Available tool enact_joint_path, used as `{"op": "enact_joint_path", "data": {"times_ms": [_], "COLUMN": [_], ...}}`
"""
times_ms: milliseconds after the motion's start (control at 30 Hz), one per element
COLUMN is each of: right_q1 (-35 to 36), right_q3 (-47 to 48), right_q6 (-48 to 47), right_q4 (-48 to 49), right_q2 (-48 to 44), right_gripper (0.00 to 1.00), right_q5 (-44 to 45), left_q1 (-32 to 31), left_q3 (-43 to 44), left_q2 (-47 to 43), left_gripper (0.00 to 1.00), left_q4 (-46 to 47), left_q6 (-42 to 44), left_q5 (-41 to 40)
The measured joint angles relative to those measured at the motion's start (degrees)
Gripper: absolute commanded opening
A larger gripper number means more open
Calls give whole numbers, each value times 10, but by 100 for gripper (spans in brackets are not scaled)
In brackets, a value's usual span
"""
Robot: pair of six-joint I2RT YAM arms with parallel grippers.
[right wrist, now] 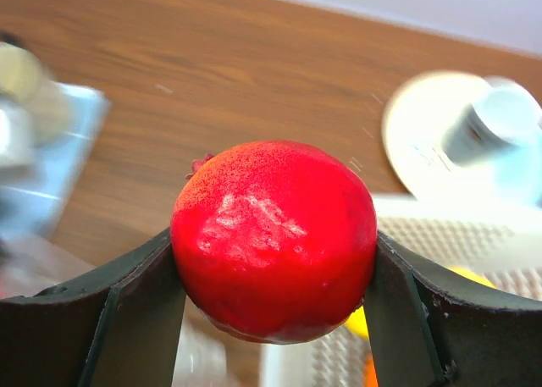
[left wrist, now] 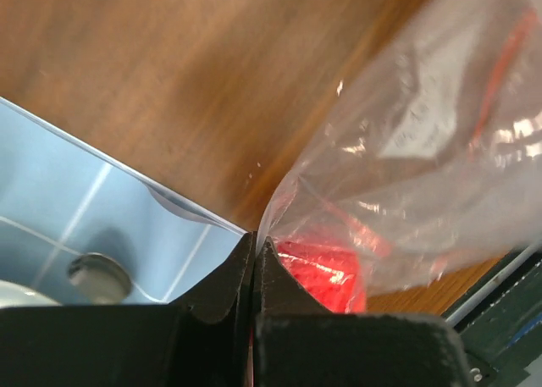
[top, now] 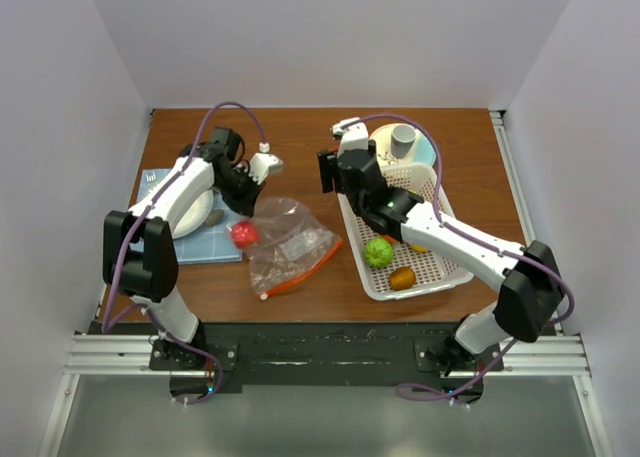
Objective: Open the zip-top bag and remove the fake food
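Note:
The clear zip-top bag [top: 290, 242] lies crumpled on the wooden table, its orange-red zip strip [top: 305, 274] towards the front. My left gripper [top: 243, 192] is shut on the bag's thin edge [left wrist: 262, 222]. A red toy fruit [top: 243, 234] shows through the plastic just below the jaws in the left wrist view [left wrist: 326, 273]. My right gripper [right wrist: 275, 251] is shut on a round red toy fruit [right wrist: 275, 234] and holds it above the table, by the white basket's left rim [top: 350, 217]. In the top view that fruit is hidden by the right gripper [top: 328, 174].
The white perforated basket [top: 440, 267] holds a green fruit [top: 378, 251], an orange-brown one [top: 403, 277] and a yellow one [top: 418, 245]. A plate [top: 425, 149] with a small grey cup [top: 403, 137] stands behind it. A blue mat [top: 215, 245] with a white dish [top: 195, 217] lies at the left.

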Motion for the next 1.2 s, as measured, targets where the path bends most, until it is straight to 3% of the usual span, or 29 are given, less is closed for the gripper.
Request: {"op": "enact_joint_path", "data": {"times_ms": [100, 167, 200, 233, 267, 333, 600, 733, 867, 900, 933, 1000, 1033, 1100, 1133, 1200], "right_q1": [-4, -6, -7, -9, -10, -10, -10, -10, -10, -10, -10, -9, -8, -1, 7, 28], "right_q3": [-35, -60, -72, -82, -89, -93, -94, -115, -155, -158, -159, -160, -162, -163, -163, -163], "right_q6": [29, 54, 64, 73, 82, 93, 108, 111, 114, 115, 115, 115, 114, 113, 112, 110], "right_q4": [-43, -81, -100, -114, -132, -151, -158, -138, -108, -103, -98, -88, -80, -70, -63, -47], "right_q2": [2, 13, 19, 22, 25, 25, 15, -39, -111, -121, -127, -132, -134, -134, -132, -125], "right_gripper": [23, 37, 45, 68, 81, 99, 99, 99, 99, 99, 99, 99, 99, 99, 99, 99], "right_q5": [56, 87, 99, 105, 115, 126, 137, 123, 102, 95, 90, 75, 61, 39, 31, 16], "left_q1": [-8, -13, -17, -22, -27, -38, -55, -59, -61, -60, -59, -59, -59, -59, -59, -59], "left_q3": [51, 86, 100, 109, 113, 114, 122, 156, 87, 75, 61, 40, 38, 41, 44, 52], "left_q2": [3, 0, -4, -10, -17, -29, -47, -54, -95, -90, -83, -71, -65, -63, -63, -63], "left_gripper": [0, 0, 0, 0, 0, 0, 0, 0, 1, 8, 23, 36, 55, 75, 95, 100], "left_q4": [-22, -34, -35, -35, -37, -49, -103, -129, -90, -90, -83, -77, -83, -82, -83, -80], "left_q6": [-12, -21, -24, -27, -30, -32, -53, -62, -65, -65, -66, -64, -66, -62, -65, -65], "left_q5": [2, 6, 6, 6, 5, 6, 3, -2, -38, -42, -45, -55, -59, -63, -66, -72]}}
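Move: The right hand holds the red pomegranate; its spot in the white basket lies roughly 4 cm back, 5 to the right and 20 below. The green lettuce is about 11 cm back and 8 right of that hand, the grey mug some 16 ahead and 14 right. The left hand pinches the bag's end, the red apple inside it about 3 cm back, 1 left and 5 below. Right hand lowers pomegranate 12 cm rightward into basket, releases, rises; left lifts bag 10 cm, sinks, releases. ##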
